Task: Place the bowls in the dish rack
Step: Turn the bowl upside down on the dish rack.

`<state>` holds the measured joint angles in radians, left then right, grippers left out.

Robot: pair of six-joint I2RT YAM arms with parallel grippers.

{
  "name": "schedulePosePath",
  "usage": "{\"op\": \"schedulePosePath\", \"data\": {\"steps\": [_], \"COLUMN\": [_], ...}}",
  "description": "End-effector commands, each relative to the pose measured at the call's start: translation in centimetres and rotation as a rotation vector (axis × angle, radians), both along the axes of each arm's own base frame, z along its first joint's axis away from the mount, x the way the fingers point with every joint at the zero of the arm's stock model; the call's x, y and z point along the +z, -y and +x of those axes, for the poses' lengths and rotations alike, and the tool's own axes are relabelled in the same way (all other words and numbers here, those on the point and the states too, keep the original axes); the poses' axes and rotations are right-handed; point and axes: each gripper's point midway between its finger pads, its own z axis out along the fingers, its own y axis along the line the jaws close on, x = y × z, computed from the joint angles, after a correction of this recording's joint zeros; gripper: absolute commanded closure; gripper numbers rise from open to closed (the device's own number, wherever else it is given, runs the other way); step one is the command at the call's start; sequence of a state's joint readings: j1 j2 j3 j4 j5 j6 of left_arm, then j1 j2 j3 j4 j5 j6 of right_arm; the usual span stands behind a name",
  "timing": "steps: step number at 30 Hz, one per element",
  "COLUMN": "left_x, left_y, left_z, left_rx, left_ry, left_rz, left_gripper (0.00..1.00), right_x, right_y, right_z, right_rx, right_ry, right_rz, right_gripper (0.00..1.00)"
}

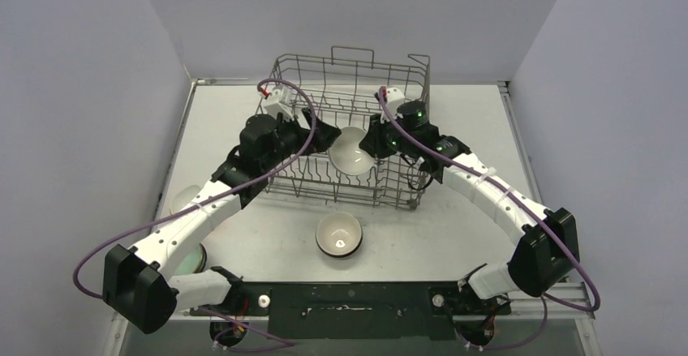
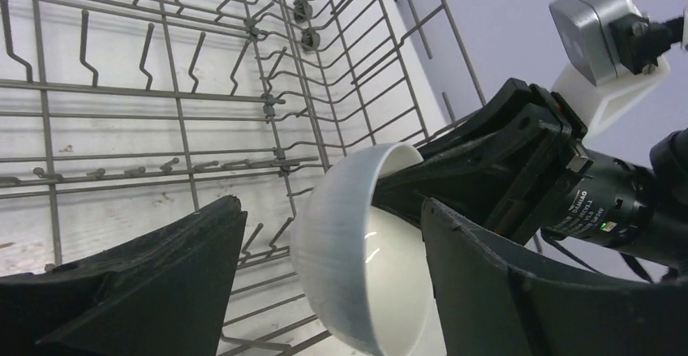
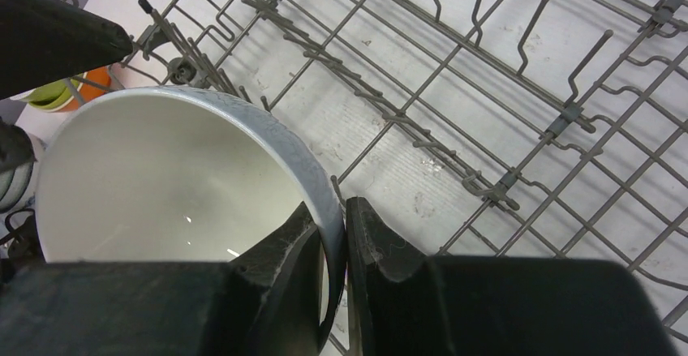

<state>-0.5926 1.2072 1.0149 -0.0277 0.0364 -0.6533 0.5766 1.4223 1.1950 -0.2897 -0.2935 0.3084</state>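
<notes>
A white bowl [image 1: 350, 153] hangs tilted on edge over the front part of the grey wire dish rack [image 1: 357, 68]. My right gripper [image 3: 342, 238] is shut on this bowl [image 3: 162, 178], one finger inside the rim and one outside. My left gripper [image 2: 333, 275] is open around the same bowl [image 2: 357, 250], and a gap shows between the bowl's outside and the left finger [image 2: 162, 283]. In the top view, the left gripper [image 1: 331, 140] and the right gripper [image 1: 371, 150] face each other across the bowl. The rack's tines [image 2: 162, 88] lie below.
A beige bowl [image 1: 338, 234] with a dark outside sits upright on the table just in front of the rack. More bowls [image 1: 193, 257] lie at the left, partly under my left arm. Orange and lime bowls [image 3: 57, 92] show beyond the rack's edge [image 3: 487, 88].
</notes>
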Motion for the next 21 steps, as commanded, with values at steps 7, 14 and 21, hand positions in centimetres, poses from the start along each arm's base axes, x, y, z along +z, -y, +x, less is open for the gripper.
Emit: {"op": "schedulePosePath", "data": {"steps": [7,14,21], "left_x": [4.1,5.4,4.1], "left_y": [0.5,1.2,2.5], "left_z": [-1.8,-3.5,-3.1], "left_rx": [-0.267,-0.351,-0.314], "left_ry": [-0.014,0.025,-0.021], "left_rz": [-0.504,-0.565,-0.485], "left_gripper": [0.02,0.04,0.02], "right_x": [7.3,8.5,9.9], "right_y": [-0.2,-1.1,-1.8], "right_z": [3.0,2.5,1.8], "right_rx": [0.076,0.119,0.145], "right_ry": [0.184,0.186,0.201], "right_rz": [0.232,0.282,0.313], "right_gripper": [0.95,0.95,0.95]}}
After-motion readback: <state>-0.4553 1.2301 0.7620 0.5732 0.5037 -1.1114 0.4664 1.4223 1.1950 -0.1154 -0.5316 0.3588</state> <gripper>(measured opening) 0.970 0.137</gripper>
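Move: The bowl in the right hand's grip has its middle about 5 cm left, 2 cm back and 1 cm below that hand; the dish rack's middle lies some 17 cm ahead, 6 cm left and 17 cm down. The bowl stack sits 18 cm back, 7 cm left, 19 cm below. From the free left hand the held bowl is roughly 6 cm right, 2 cm back, 7 cm down. Right hand lifts the pinched bowl about 4 cm as left opens wider, rolls 30 degrees and draws back. ##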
